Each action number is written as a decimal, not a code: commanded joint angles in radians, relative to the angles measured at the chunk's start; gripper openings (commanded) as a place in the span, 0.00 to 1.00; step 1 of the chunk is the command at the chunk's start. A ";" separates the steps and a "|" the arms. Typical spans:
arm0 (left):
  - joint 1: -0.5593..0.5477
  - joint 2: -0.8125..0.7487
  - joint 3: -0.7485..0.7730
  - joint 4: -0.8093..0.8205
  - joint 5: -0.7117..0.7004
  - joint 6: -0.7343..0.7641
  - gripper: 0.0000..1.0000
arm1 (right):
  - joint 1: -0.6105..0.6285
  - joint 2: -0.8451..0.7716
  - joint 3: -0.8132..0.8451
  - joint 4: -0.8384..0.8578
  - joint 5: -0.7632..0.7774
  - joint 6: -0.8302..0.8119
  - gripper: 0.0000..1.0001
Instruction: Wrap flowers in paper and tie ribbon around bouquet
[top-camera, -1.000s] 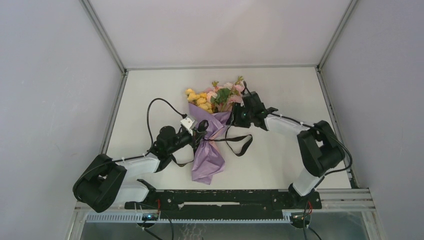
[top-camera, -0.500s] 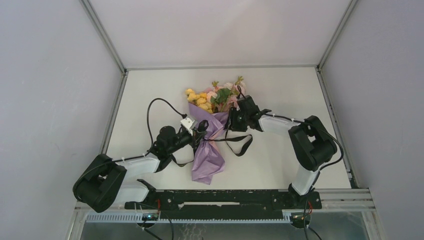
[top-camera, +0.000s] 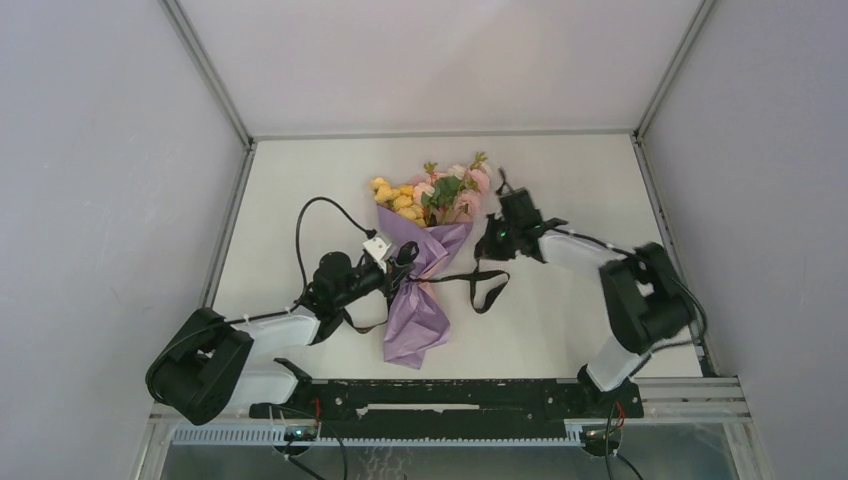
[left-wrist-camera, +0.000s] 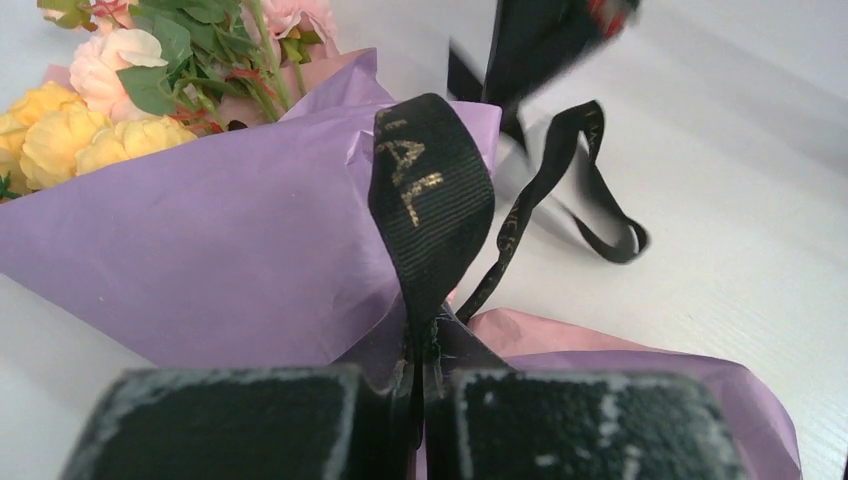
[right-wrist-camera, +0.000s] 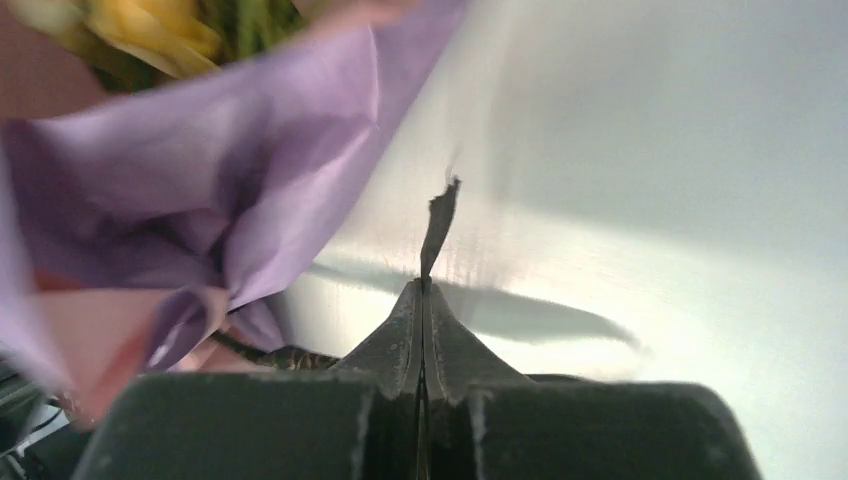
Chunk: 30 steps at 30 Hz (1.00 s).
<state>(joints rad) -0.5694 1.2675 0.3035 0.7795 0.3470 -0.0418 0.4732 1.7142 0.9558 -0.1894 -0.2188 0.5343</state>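
The bouquet lies in the middle of the table: pink, yellow and white flowers in a cone of purple paper. The black ribbon runs from the cone's waist and loops out to the right. My left gripper is at the waist, shut on a standing loop of the ribbon with the jaws pressed together. My right gripper is just right of the cone, shut on a thin ribbon end that pokes out past its tips. The paper fills the left of that view.
The white table is bounded by grey walls and metal frame rails at the back and both sides. A black cable arches above the left arm. The arms' base rail runs along the near edge.
My right gripper has gone from open beside the cone to shut on the ribbon end, and has drawn back to the right. The left gripper and bouquet stay as they were.
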 joint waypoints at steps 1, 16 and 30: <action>-0.006 -0.016 -0.008 0.049 0.060 0.114 0.00 | -0.069 -0.312 0.029 -0.012 -0.037 -0.164 0.00; -0.017 -0.034 -0.049 -0.021 0.298 0.543 0.00 | 0.284 -0.258 0.611 0.151 -0.262 -0.362 0.00; -0.024 -0.071 -0.057 -0.086 0.286 0.607 0.00 | 0.330 0.223 0.997 0.025 -0.354 -0.250 0.08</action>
<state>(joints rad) -0.5873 1.2243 0.2729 0.6861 0.6144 0.5320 0.7895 1.9018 1.8370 -0.1284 -0.5079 0.2871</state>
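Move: My right hand, low over the table with the black ribbon's free end, has the bouquet's gathered waist about 11 cm to its left and 6 cm back. The ribbon loop in my left fingers is some 15 cm left, 4 cm back and 11 cm higher; the yellow flowers lie about 16 cm left, 12 cm forward. From my left hand, the waist lies about 4 cm right, 1 cm forward and 6 cm below. Keeping the ribbon's end pinched, I whip my right hand steeply up about 40 cm, easing back a little, then swing it left over the bouquet to the far side, some 24 cm in all, already sinking at the end as the fingers tip up to nearly level, pointing left. My left hand keeps its shut grip on the loop, draws back 3–4 cm and turns clockwise with a roll. ##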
